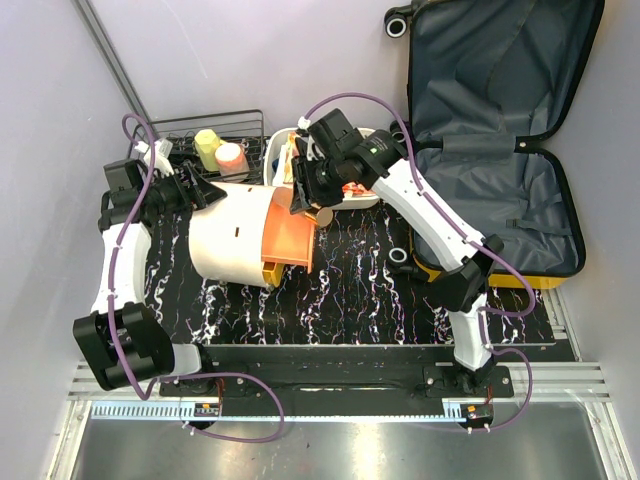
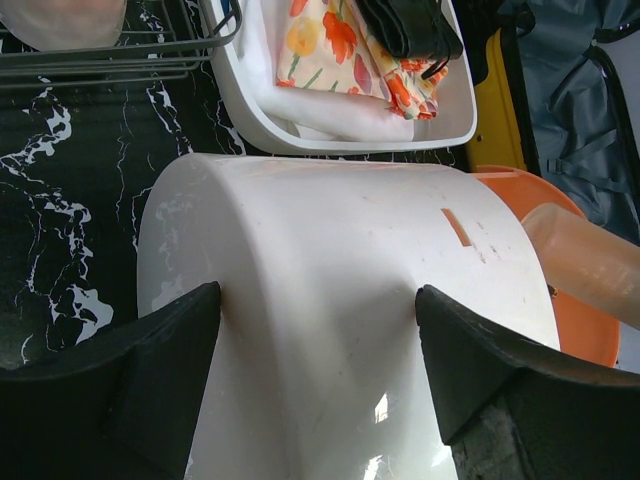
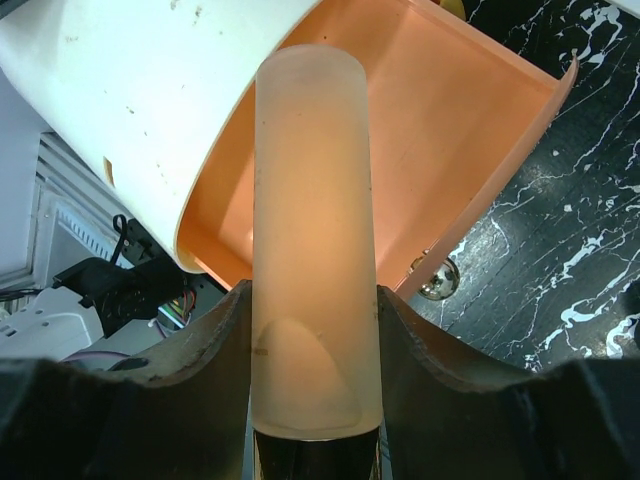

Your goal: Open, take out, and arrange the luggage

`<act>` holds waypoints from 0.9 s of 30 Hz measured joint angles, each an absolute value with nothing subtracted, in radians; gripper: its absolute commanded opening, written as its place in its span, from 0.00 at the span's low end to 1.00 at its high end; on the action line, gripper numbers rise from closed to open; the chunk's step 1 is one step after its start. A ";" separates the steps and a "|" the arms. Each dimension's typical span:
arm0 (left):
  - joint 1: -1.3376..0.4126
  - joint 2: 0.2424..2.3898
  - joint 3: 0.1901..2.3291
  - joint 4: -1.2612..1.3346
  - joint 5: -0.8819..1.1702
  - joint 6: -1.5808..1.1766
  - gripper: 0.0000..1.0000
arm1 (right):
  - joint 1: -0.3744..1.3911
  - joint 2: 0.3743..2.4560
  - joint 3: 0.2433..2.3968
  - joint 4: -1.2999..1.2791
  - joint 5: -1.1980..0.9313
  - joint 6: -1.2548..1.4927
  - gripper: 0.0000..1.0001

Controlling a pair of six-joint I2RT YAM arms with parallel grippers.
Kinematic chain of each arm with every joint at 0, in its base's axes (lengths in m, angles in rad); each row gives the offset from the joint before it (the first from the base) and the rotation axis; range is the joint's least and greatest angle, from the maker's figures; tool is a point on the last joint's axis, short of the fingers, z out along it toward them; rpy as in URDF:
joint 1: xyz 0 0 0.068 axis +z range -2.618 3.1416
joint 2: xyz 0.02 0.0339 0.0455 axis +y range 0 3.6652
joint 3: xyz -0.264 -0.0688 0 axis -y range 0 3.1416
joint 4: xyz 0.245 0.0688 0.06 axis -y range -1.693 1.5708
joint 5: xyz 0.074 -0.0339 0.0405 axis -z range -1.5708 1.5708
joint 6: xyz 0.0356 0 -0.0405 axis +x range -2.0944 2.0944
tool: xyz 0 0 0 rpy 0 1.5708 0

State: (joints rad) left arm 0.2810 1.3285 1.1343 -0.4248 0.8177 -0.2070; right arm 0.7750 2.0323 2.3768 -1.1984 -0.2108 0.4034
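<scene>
The yellow luggage (image 1: 500, 150) lies open at the back right, its grey lining up; a strip of it (image 2: 590, 110) also shows in the left wrist view. A cream-and-orange round container (image 1: 235, 240) lies on its side on the mat, orange mouth to the right. My left gripper (image 1: 205, 190) straddles its cream back (image 2: 330, 240), and both fingers press the shell (image 2: 315, 300). My right gripper (image 3: 315, 300) is shut on a frosted peach tube (image 3: 315, 220). The tube's far end points into the container's orange inside (image 3: 450, 110).
A white tray (image 1: 285, 150) with a floral cloth stands behind the container. Left of it is a wire rack (image 1: 215, 130) with a yellow and a pink item. The black marbled mat (image 1: 350, 280) covers the table. A small chrome piece (image 3: 438, 278) lies by the container's mouth.
</scene>
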 measured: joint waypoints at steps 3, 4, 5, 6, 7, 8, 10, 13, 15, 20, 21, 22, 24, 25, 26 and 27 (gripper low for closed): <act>0.281 1.328 1.128 -0.414 0.819 -0.212 0.80 | 0.779 2.034 2.377 -1.201 -0.200 0.408 0.00; 0.281 1.328 1.126 -0.408 0.820 -0.214 0.80 | 0.780 2.035 2.379 -1.201 -0.201 0.408 0.00; 0.281 1.328 1.122 -0.400 0.820 -0.217 0.80 | 0.780 2.040 2.383 -1.201 -0.203 0.408 0.00; 0.281 1.329 1.120 -0.394 0.821 -0.220 0.80 | 0.780 2.047 2.386 -1.201 -0.203 0.408 0.00; 0.281 1.330 1.117 -0.387 0.822 -0.223 0.80 | 0.780 2.055 2.392 -1.204 -0.203 0.408 0.00; 0.281 1.330 1.116 -0.383 0.822 -0.224 0.80 | 0.780 2.067 2.403 -1.210 -0.203 0.409 0.00; 0.281 1.330 1.114 -0.377 0.823 -0.227 0.80 | 0.781 2.096 2.428 -1.217 -0.208 0.414 0.00; 0.281 1.331 1.111 -0.372 0.823 -0.230 0.80 | 0.792 2.138 2.452 -1.206 -0.213 0.415 0.00; 0.281 1.331 1.110 -0.369 0.825 -0.230 0.79 | 0.800 2.162 2.466 -1.195 -0.214 0.416 0.00; 0.281 1.337 1.109 -0.360 0.828 -0.232 0.79 | 0.818 2.197 2.493 -1.185 -0.215 0.416 0.00; 0.281 1.338 1.108 -0.355 0.829 -0.234 0.79 | 0.820 2.202 2.498 -1.184 -0.215 0.416 0.11; 0.281 1.338 1.106 -0.352 0.830 -0.234 0.79 | 0.822 2.206 2.504 -1.180 -0.218 0.415 0.20; 0.281 1.339 1.105 -0.347 0.831 -0.234 0.79 | 0.824 2.216 2.514 -1.170 -0.226 0.414 0.37; 0.281 1.340 1.105 -0.346 0.831 -0.234 0.79 | 0.825 2.222 2.519 -1.167 -0.229 0.413 0.39; 0.281 1.342 1.105 -0.345 0.833 -0.234 0.79 | 0.826 2.227 2.523 -1.164 -0.230 0.412 0.40; 0.281 1.344 1.105 -0.342 0.834 -0.235 0.79 | 0.827 2.233 2.526 -1.159 -0.231 0.411 0.48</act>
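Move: The bottle is already pinched in my right hand. The open orange drawer it is going to has its middle about 5 cm to my left, 1 cm back and 8 cm below that hand. The white cabinet body is about 16 cm left, 2 cm back and 8 cm below; the tray is about 14 cm ahead, 5 cm right and 17 cm below. From my left hand, the drawer lies some 18 cm right, 8 cm back and 6 cm lower. I carry the bottle about 5 cm to the left and 4 cm down with my right hand, sliding its leading end into the orange drawer and in under the rim of the white cabinet. I keep the slanted grip on it, with hardly any wrist turn. My left hand keeps its open fingers against the cabinet's far left end. ##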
